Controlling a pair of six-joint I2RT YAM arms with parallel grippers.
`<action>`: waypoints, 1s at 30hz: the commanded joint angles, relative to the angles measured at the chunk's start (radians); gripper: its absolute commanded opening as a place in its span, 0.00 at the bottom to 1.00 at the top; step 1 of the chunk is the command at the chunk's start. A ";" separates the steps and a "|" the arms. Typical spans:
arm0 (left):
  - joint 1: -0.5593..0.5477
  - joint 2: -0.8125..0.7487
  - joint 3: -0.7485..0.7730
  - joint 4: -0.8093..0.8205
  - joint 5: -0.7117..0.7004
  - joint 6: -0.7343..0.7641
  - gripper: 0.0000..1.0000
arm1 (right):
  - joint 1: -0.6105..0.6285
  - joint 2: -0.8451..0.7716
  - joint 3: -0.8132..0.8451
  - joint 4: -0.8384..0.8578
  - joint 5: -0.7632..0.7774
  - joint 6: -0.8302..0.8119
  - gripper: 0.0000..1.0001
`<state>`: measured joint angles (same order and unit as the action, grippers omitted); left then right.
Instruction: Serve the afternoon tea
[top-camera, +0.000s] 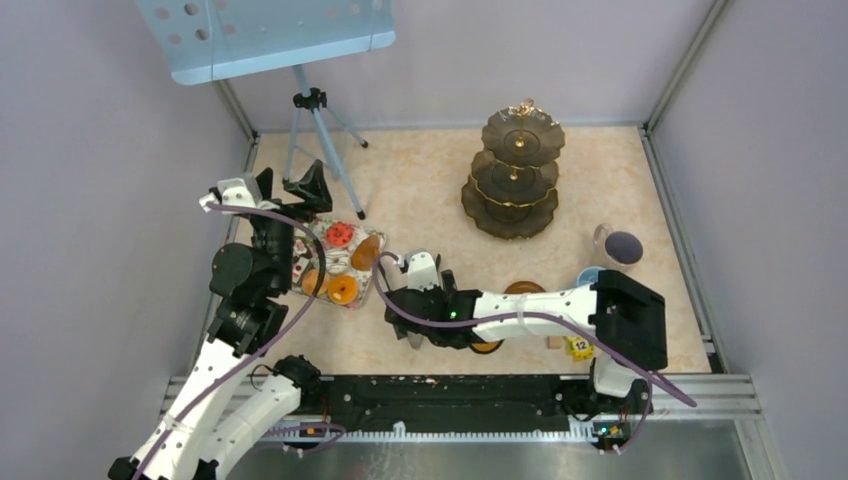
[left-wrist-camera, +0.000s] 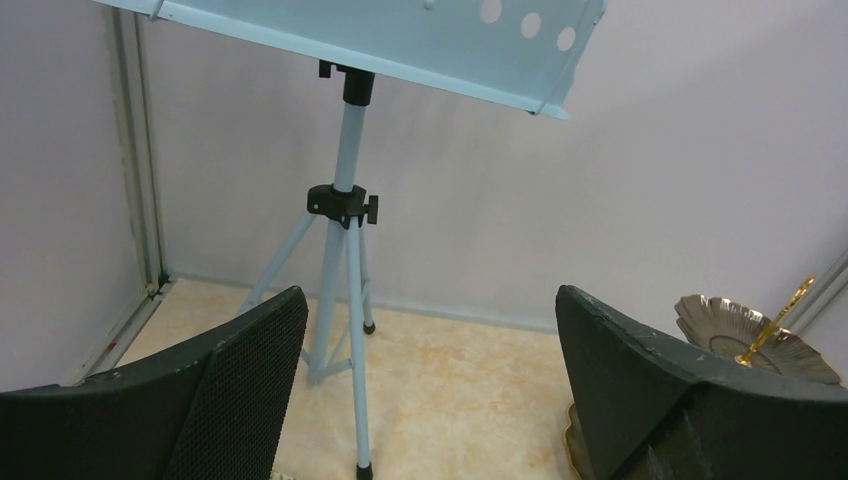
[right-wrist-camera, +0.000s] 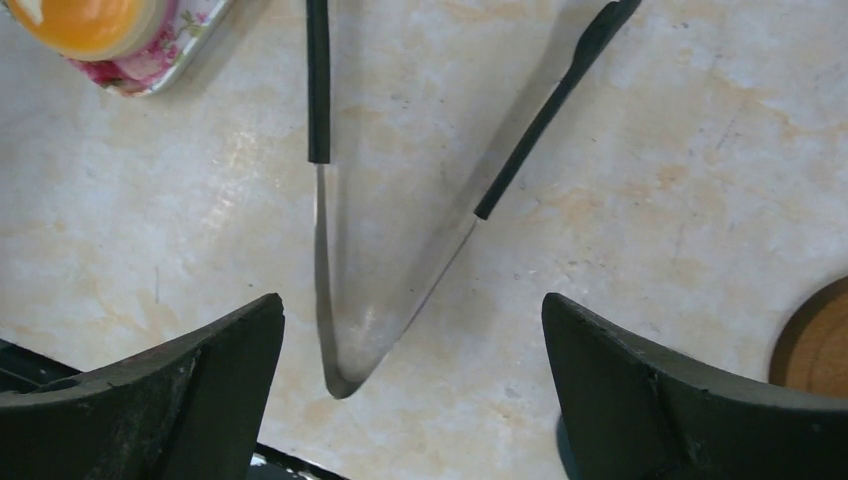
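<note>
Toy pastries, orange and red rounds among them, fill a floral tray (top-camera: 368, 268) at the left. The dark three-tier stand (top-camera: 514, 172) rises at the back, and its top tier (left-wrist-camera: 735, 325) shows in the left wrist view. A grey mug (top-camera: 620, 247) sits right of it. The light blue cup (top-camera: 589, 275) and brown saucer (top-camera: 522, 288) are partly hidden by my right arm. My left gripper (left-wrist-camera: 430, 295) hangs open and empty above the tray's far end. My right gripper (right-wrist-camera: 412, 300) is open, low over the hinge of metal tongs (right-wrist-camera: 323, 260) lying on the table.
A light blue music stand (top-camera: 265, 35) on a tripod (left-wrist-camera: 345, 250) fills the back left corner. A yellow block (top-camera: 580, 347) lies near the right arm's base. An orange pastry (right-wrist-camera: 85, 20) on the tray corner sits just beyond the tongs' tips. Walls enclose the table.
</note>
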<state>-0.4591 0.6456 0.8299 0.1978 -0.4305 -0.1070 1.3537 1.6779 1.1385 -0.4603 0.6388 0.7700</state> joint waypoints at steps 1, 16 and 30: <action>-0.002 0.002 0.002 0.019 -0.040 -0.015 0.99 | 0.018 0.048 0.079 0.054 -0.040 0.055 0.99; -0.002 -0.043 0.002 0.022 -0.053 -0.007 0.99 | -0.011 0.276 0.328 -0.248 -0.096 0.115 0.99; -0.003 -0.030 0.001 0.024 -0.049 -0.009 0.99 | -0.089 0.337 0.292 -0.233 -0.081 0.080 0.95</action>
<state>-0.4591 0.6109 0.8299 0.1944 -0.4709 -0.1104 1.3037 2.0651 1.5085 -0.7616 0.5526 0.8711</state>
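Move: Just beneath the right hand lie the open tongs, their middle some 3 cm ahead, 2 cm to its left and 7 cm below, the bend towards the robot. On the table, the pastry tray is about 17 cm left and 11 cm ahead of that hand, the smiley coaster some 12 cm right and 5 cm back, the wooden disk about 19 cm right and 5 cm ahead. From the left hand, the tongs are roughly 16 cm right, 8 cm back and 42 cm below. Sinking about 6 cm onto the tongs, the right hand first swings some 4 cm left while it starts down, then comes back right about 2 cm as it drops faster, edging forward at the end. The wrist tips the fingers some 10 degrees further down and rolls its left side lower; the fingers stay wide open, coming down astride the two arms near the lower ends of the black handles. ##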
